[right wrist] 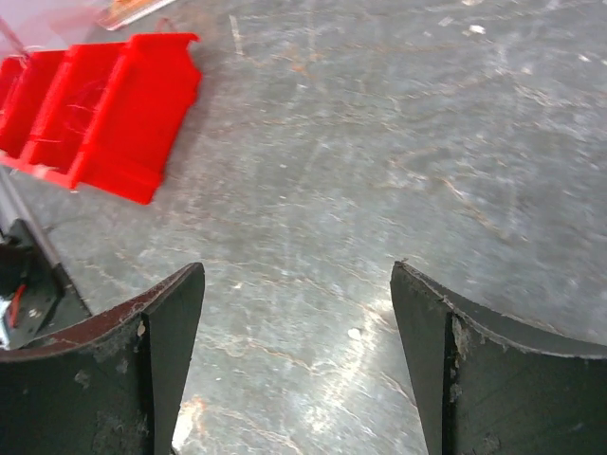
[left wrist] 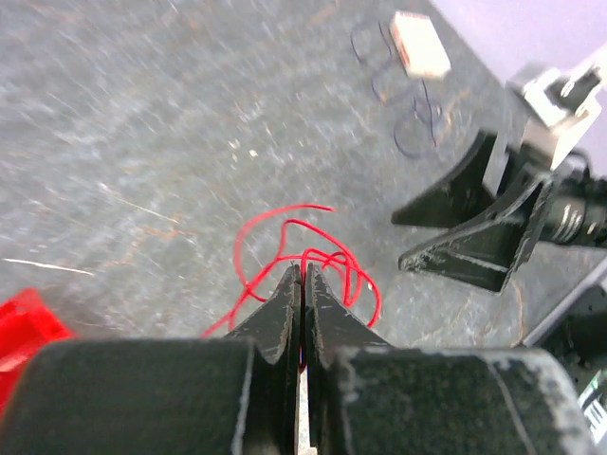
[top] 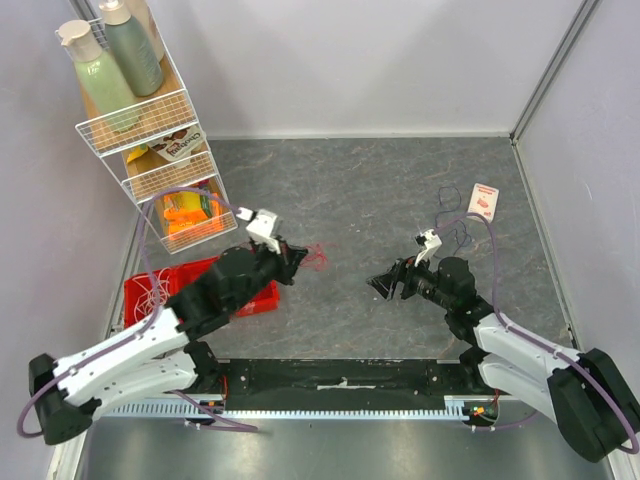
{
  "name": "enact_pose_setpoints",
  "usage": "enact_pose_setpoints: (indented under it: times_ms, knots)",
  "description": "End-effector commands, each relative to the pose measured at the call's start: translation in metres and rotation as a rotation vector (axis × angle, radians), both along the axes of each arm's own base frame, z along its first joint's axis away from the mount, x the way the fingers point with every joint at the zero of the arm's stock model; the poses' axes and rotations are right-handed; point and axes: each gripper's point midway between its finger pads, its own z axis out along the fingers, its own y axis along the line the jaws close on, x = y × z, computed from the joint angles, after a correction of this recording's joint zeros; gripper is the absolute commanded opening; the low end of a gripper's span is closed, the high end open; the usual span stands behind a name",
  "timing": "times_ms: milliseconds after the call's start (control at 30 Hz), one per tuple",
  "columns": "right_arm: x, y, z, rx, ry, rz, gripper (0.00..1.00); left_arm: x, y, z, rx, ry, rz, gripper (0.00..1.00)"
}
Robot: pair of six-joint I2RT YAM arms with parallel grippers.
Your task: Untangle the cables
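A thin red cable (left wrist: 285,226) hangs in loose loops above the grey table top, and my left gripper (left wrist: 302,271) is shut on it, with a bit of red showing between the closed jaws. From above, the left gripper (top: 296,258) sits left of centre with the red cable (top: 318,258) at its tip. My right gripper (right wrist: 299,275) is open over bare table with nothing between its fingers; from above, the right gripper (top: 385,285) faces the left one across a gap. A dark purple cable (left wrist: 417,118) lies coiled at the back right, its loops (top: 455,215) untouched.
A small white and red card (top: 483,200) lies beside the purple cable. A red bin (top: 160,290) sits at the left with fine pale wires in it, under the left arm. A white wire rack (top: 150,130) with bottles and packets stands at the back left. Walls close both sides.
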Motion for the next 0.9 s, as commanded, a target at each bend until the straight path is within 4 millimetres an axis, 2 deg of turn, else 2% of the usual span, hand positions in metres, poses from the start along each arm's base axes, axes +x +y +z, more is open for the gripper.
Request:
enact_pose_setpoints:
  times_ms: [0, 133, 267, 467, 667, 867]
  knots:
    - [0.017, -0.016, -0.010, -0.095, 0.006, -0.106, 0.86, 0.005, 0.053, 0.041, 0.027, -0.124, 0.171, 0.02]
    - [0.018, -0.014, -0.019, -0.117, 0.040, -0.098, 0.86, 0.004, 0.086, 0.061, 0.019, -0.187, 0.270, 0.02]
    - [0.017, -0.016, -0.023, -0.124, 0.050, -0.107, 0.86, 0.005, 0.115, 0.050, 0.080, -0.151, 0.395, 0.02]
    - [0.020, -0.018, -0.028, -0.139, 0.060, -0.118, 0.86, 0.004, 0.160, -0.007, 0.143, 0.042, 0.720, 0.02]
    - [0.021, -0.018, -0.028, -0.142, 0.058, -0.120, 0.86, 0.002, 0.160, -0.053, 0.077, 0.186, 0.848, 0.02]
    - [0.021, -0.018, -0.028, -0.142, 0.058, -0.120, 0.86, 0.014, 0.178, -0.124, 0.176, 0.359, 1.012, 0.02]
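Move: The shut left fingers already hold a bunch of red cable that hangs in loops below them. The tray's right compartment, where it is being taken, lies about 14 cm to the left, 2 cm ahead and some 19 cm lower. The middle compartment is level with that one and 12 cm farther left; the shelf's bottom basket is about 16 cm ahead and 26 cm left of the hand. From the open, empty right hand, the right compartment lies roughly 28 cm left, 4 cm ahead and 8 cm below. Keeping its pinch on the red cable, the left hand carries the bunch some 16 cm left to the tray's right compartment, first rising about 5 cm, then sinking well below its starting height. It swings nearly 50 degrees counter-clockwise and ends tipped further down. The empty right hand stays wide open and sinks about 5 cm. ##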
